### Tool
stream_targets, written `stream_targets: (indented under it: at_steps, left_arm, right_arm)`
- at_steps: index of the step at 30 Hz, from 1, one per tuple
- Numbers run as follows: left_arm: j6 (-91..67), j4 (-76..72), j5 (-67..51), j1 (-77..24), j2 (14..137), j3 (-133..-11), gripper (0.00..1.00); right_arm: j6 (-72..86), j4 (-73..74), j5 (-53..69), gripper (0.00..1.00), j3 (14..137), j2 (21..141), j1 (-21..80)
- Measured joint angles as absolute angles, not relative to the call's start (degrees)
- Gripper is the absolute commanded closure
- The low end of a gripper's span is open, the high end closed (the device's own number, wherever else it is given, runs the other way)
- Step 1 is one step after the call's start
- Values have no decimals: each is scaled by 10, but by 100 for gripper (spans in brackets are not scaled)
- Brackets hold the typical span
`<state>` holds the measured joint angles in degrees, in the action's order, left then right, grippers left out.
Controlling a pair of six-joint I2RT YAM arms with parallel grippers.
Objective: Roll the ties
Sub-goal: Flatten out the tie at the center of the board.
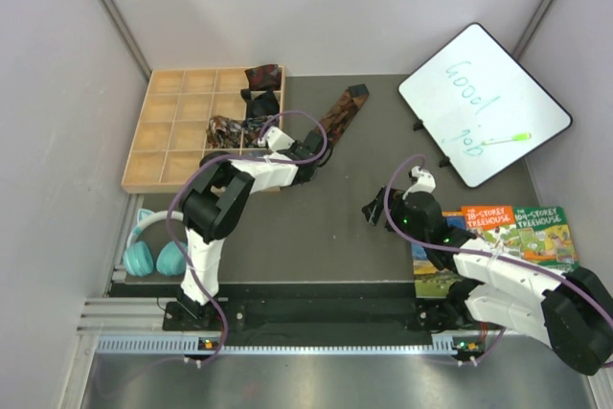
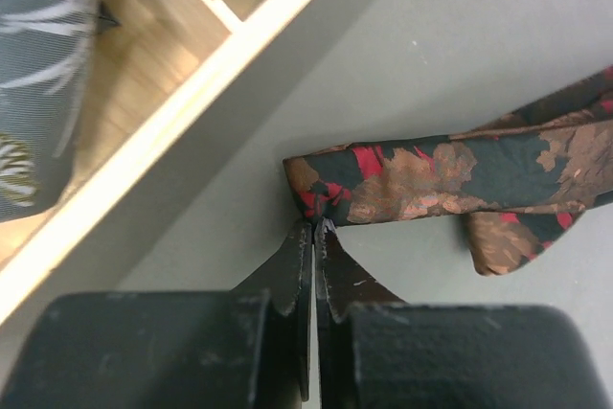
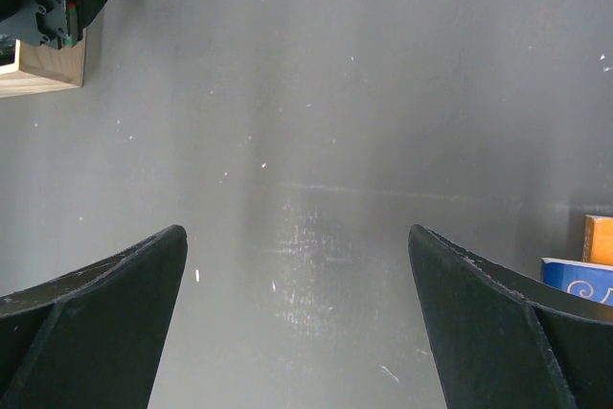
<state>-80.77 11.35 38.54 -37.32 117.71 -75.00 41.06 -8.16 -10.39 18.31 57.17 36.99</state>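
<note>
A long dark tie (image 1: pixel 340 114) with rust-orange print lies on the grey table, running from the back toward the wooden tray (image 1: pixel 168 131). Its near end is folded over (image 2: pixel 450 174). My left gripper (image 2: pixel 316 227) is shut, its tips pinching the puckered edge of that fold right beside the tray rim (image 2: pixel 192 102). Rolled ties sit in the tray's cells: dark red (image 1: pixel 265 75), black (image 1: pixel 259 102), multicolour (image 1: pixel 228 128), and a grey one (image 2: pixel 38 74). My right gripper (image 3: pixel 297 232) hovers wide open over bare table (image 1: pixel 374 210), nothing between its fingers.
A whiteboard (image 1: pixel 484 102) with a green marker leans at the back right. Picture books (image 1: pixel 508 232) lie at the right near edge beside my right arm. Teal headphones (image 1: pixel 153 251) rest at the left, in front of the tray.
</note>
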Motion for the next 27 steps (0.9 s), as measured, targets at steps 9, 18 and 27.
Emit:
stream_targets:
  at_steps: [9,18,27]
  left_arm:
    - [-781,97,311,-382,1133,-699,100]
    - [-757,150,274,-434,999,-613,100]
    - [-774,250,282,-493,752,-475,100]
  right_arm:
    - [411,-82,-104,1,183,572,370]
    - [411,-81,-105,1,183,572,370]
    - [416,-74,-105,1,183,572,370]
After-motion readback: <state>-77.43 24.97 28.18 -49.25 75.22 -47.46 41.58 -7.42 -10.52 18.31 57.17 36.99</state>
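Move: The left hand already has the near end of the folded tie pinched just above the board; the tie's middle lies about 8 cm ahead and 5 cm to its right. The end's way leads to bare board some 18 cm back. The grey rolled tie in the tray sits about 12 cm to the left and 1 cm back of the hand. From the right hand the folded tie's middle is roughly 22 cm ahead, 10 cm left and 7 cm lower. Keeping the tie's near end pinched in its shut fingers, the left hand draws it back towards the robot, about 18 cm in all. It edges a couple of centimetres right at first, runs low past the tray's near corner, then rises some 7 cm over the second half while turning about 20 degrees clockwise. ##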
